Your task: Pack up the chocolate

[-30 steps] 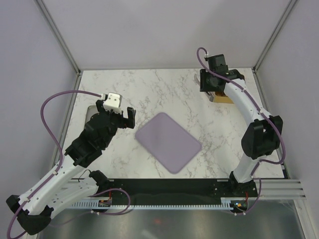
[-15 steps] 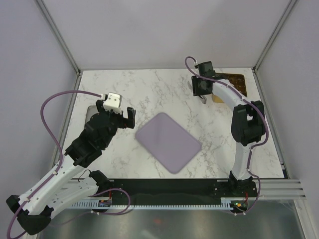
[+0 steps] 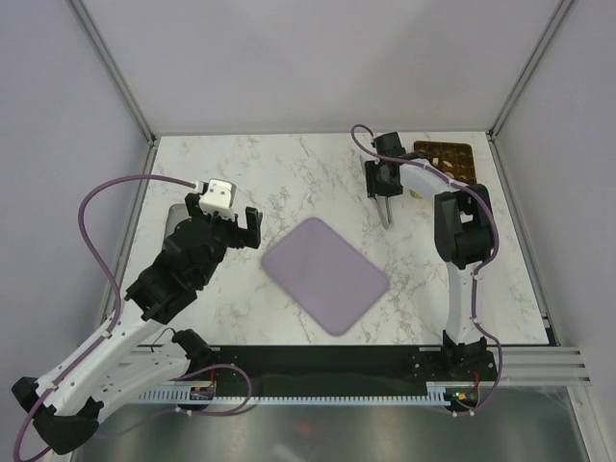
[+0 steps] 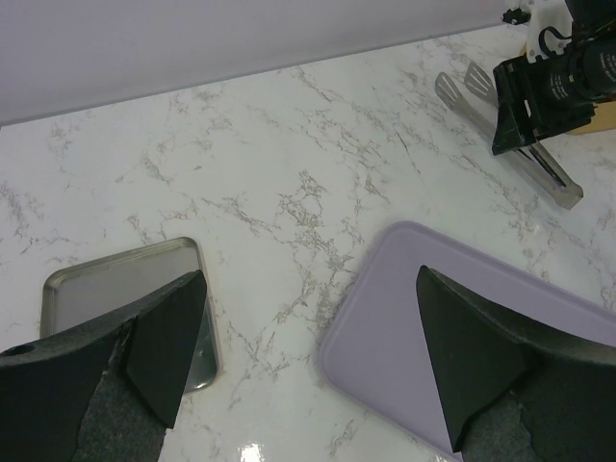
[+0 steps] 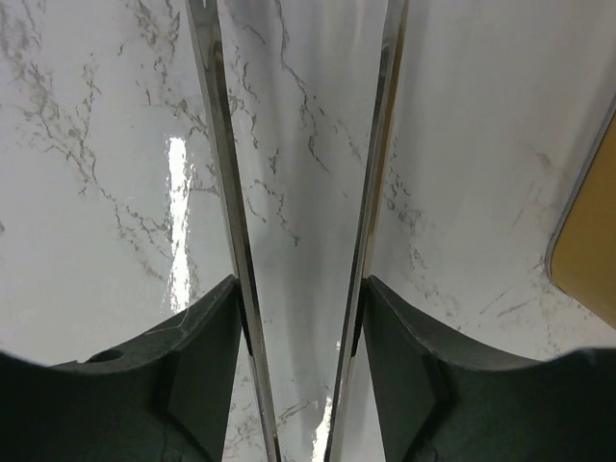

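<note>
The gold grid tray [image 3: 466,166] lies at the table's far right corner. A few pale pieces show in its dark brown compartments, too small to tell piece from piece. My right gripper [image 3: 383,181] hangs just left of that tray, opening around a pair of metal tongs [image 3: 385,214] that point down at the bare marble. In the right wrist view the tongs' two blades [image 5: 223,164] stand apart with nothing between them, and the right gripper [image 5: 300,289] presses them from outside. My left gripper [image 4: 310,289] is open and empty, hovering between the steel tray and the lilac mat [image 4: 404,318].
A lilac rounded mat [image 3: 325,274] lies mid-table. A small steel tray [image 3: 176,217] sits at the left edge, partly under the left arm. The gold tray's corner [image 5: 589,252] shows at the right of the right wrist view. Enclosure walls ring the table.
My right arm has swung left, off the gold tray and out over the marble, carrying the tongs, and the tray is now uncovered. The left arm has not moved.
</note>
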Action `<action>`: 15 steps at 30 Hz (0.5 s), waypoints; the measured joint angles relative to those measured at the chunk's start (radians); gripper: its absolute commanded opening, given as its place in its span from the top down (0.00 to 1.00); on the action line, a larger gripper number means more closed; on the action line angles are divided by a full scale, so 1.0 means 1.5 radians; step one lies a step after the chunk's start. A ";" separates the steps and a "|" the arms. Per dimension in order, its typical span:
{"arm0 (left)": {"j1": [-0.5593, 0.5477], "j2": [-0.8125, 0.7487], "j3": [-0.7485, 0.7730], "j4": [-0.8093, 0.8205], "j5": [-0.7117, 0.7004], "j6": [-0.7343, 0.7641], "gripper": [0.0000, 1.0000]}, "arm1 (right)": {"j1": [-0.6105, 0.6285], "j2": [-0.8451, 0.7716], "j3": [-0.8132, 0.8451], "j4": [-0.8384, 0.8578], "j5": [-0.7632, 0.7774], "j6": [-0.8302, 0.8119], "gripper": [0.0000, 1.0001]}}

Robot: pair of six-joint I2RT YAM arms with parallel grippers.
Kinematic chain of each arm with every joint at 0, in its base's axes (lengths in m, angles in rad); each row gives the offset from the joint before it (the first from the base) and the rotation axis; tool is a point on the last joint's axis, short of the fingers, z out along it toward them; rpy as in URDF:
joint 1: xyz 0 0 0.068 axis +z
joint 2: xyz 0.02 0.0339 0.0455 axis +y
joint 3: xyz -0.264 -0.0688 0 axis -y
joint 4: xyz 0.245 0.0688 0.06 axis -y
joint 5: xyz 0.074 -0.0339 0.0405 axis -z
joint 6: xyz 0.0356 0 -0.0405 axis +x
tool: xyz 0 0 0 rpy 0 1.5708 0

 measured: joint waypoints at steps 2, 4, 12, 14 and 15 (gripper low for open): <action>0.000 0.000 0.000 0.000 0.000 0.000 0.02 | 0.000 0.006 0.000 0.002 0.002 0.004 0.37; 0.000 0.000 0.000 0.000 0.000 0.000 0.02 | 0.000 0.009 0.000 0.002 0.004 0.008 0.32; 0.000 0.000 0.000 0.000 0.000 0.000 0.02 | 0.000 0.009 0.001 0.005 0.019 0.035 0.08; 0.000 0.000 0.000 0.000 0.000 0.000 0.02 | 0.000 0.009 0.001 0.005 0.020 0.042 0.02; 0.000 0.000 0.000 0.000 0.000 0.000 0.02 | 0.000 0.009 0.001 0.005 0.020 0.046 0.02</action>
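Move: The right hand still holds the tongs around both arms, low over bare marble, with the spot they go to straight underneath, barely 2 cm down. The brown box's middle is about 16 cm to the right and 6 cm farther out, at nearly the same height; the purple tray's middle is some 25 cm back and 15 cm left. From the idle left hand, that marble spot is roughly 23 cm ahead, 30 cm right and 28 cm below. Downward first, only about half a centimetre, the right hand finishes lowering the tongs to the marble beside the brown box. It then stays practically in place and opens its fingers from about half to almost fully wide, letting the tong arms spread between the pads, with a slight clockwise turn of the wrist of about 5 degrees. ##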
